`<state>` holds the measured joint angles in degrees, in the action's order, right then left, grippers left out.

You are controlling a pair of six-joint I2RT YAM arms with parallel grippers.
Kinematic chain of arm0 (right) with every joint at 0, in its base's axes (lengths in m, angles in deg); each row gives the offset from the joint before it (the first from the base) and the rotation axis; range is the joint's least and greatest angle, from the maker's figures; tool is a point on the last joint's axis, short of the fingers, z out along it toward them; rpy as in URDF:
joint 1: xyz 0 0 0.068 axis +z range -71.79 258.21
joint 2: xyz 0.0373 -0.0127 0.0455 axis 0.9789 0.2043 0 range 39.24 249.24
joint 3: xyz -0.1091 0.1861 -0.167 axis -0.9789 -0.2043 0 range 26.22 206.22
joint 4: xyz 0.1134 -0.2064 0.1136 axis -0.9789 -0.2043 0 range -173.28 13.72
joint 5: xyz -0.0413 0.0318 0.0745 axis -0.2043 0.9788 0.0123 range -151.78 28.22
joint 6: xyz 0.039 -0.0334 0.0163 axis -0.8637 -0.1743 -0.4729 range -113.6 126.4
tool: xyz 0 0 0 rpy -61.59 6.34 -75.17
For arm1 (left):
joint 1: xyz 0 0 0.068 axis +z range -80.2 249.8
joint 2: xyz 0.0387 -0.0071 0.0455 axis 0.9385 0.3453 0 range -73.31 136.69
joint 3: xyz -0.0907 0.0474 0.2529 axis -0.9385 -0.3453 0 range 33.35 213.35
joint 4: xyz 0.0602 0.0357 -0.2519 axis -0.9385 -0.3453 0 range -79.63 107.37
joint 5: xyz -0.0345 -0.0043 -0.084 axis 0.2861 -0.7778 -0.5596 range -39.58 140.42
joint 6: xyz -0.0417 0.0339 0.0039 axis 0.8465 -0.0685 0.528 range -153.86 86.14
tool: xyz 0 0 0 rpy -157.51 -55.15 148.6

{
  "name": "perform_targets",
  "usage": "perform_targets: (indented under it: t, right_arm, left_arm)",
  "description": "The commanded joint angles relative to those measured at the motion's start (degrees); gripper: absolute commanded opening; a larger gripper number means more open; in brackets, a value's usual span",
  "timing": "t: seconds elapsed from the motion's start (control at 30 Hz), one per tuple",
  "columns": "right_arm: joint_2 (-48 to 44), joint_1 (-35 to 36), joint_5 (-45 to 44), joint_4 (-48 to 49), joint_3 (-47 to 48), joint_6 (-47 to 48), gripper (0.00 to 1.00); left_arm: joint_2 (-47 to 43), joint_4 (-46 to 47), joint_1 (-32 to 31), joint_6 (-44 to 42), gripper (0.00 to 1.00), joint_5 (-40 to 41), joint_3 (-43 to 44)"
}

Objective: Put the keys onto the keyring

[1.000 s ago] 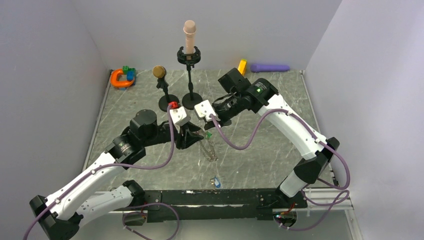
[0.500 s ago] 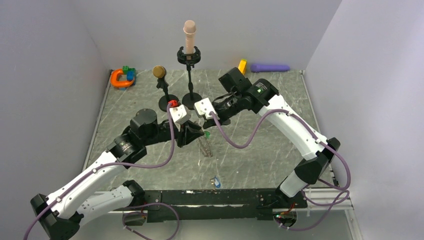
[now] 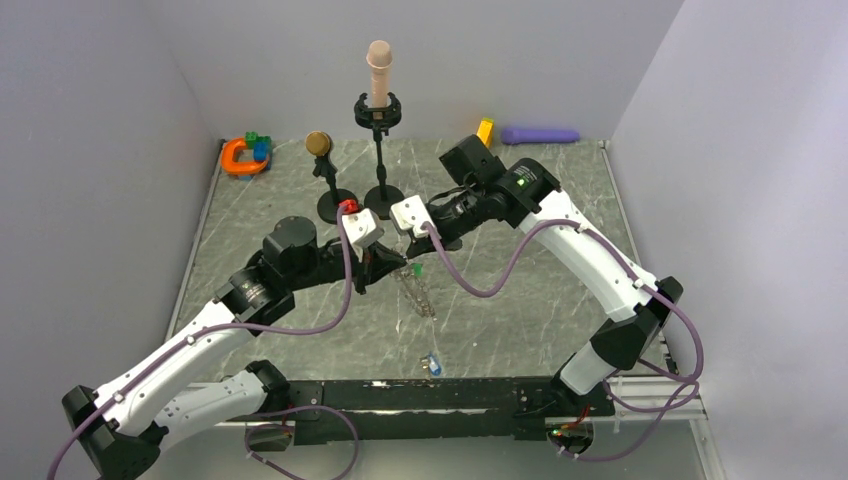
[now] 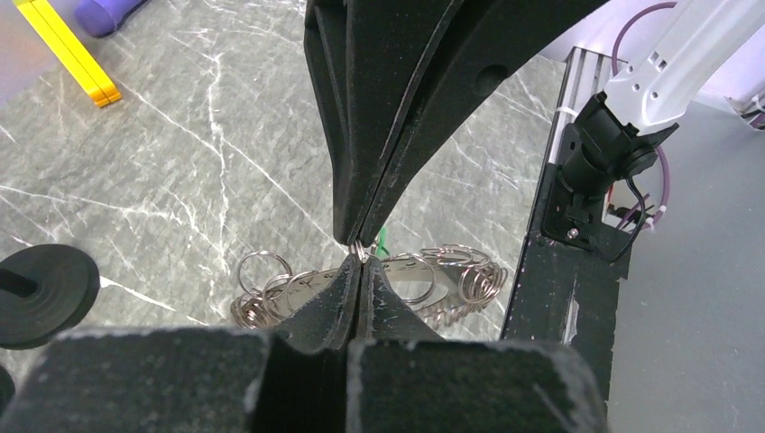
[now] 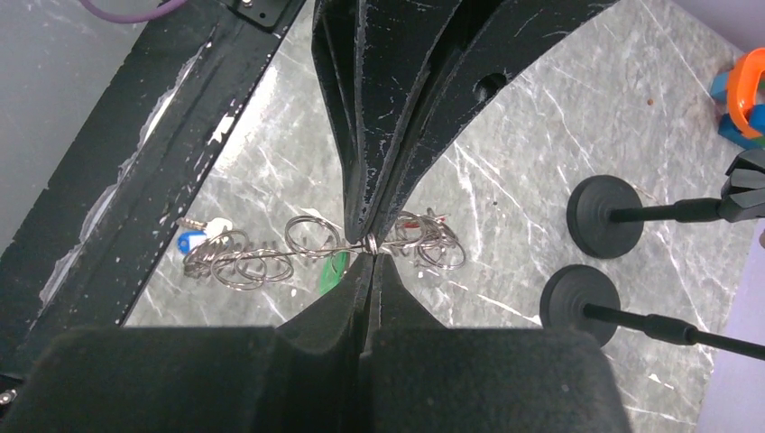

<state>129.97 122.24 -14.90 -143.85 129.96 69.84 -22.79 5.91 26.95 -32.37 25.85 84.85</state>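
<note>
The keyring (image 3: 417,292) is a string of linked silver rings hanging from both grippers above the table. My left gripper (image 3: 391,266) is shut, and in the left wrist view its tips (image 4: 361,253) pinch a small ring of the keyring (image 4: 433,275). My right gripper (image 3: 412,254) is shut too, its tips (image 5: 371,245) clamping a small ring of the keyring (image 5: 257,262). A green key (image 3: 414,270) hangs by the pinched spot, showing as a green key (image 5: 335,271) in the right wrist view. A small red thing (image 3: 348,207) sits by the left wrist; I cannot tell if it is a key.
A blue-headed key (image 3: 432,364) lies near the front rail (image 3: 400,395). Two black stand bases (image 3: 384,200) stand just behind the grippers, with tall stems. An orange clamp (image 3: 243,155) is at the back left. A yellow bar (image 3: 484,133) and a purple cylinder (image 3: 540,134) lie at the back right.
My left gripper has closed onto a ring of the keyring and edged right. The hanging rings shifted slightly. The right gripper stayed shut in place.
</note>
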Motion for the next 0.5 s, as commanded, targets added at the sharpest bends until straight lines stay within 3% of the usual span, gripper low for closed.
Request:
perform_targets:
  t: [0.0, 0.2, 0.3, 0.47]
  right_arm:
    - [-2.7, -0.1, 3.7, 2.1, 0.4, 0.2, 0.00]
    - [-3.1, -0.2, 4.2, 4.8, -0.8, -3.3, 0.02]
    - [-3.5, -1.2, 5.1, 7.2, -2.0, -6.7, 0.19]
    - [-3.9, -3.5, 8.1, 10.8, -3.1, -11.5, 0.37]
  left_arm:
    - [0.6, 0.8, -0.3, 0.1, 0.00, 1.1, 2.6]
    - [-1.5, 3.9, -0.3, 0.4, 0.00, 2.0, 1.1]
    - [-4.0, 6.0, -0.2, 1.0, 0.00, 2.7, -0.4]
    - [-6.2, 7.8, -0.3, 1.3, 0.00, 2.8, -1.7]
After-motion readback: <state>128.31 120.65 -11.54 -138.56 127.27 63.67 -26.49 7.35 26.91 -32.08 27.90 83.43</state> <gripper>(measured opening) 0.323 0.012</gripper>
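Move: The left fingers have already closed on the top of the hanging keyring, where the right fingers still hold it too. The ring's middle is about 6 cm below the left hand, some 2 cm back and 2 cm right. From the right hand it is roughly 6 cm below, 3 cm back and 1 cm right. The green key is about 3 cm below the left hand, 1 cm back and 2 cm right. The blue key is on the table some 10 cm back, 5 cm right and 24 cm below. The right fingers let go of the keyring's top, spreading to about a third open while the hand lifts roughly 1 cm and tilts slightly. The left fingers stay pinched shut on the keyring and, after a short hold, carry it up and to the left, about 1.5 cm in all, away from the opened right fingertips. ##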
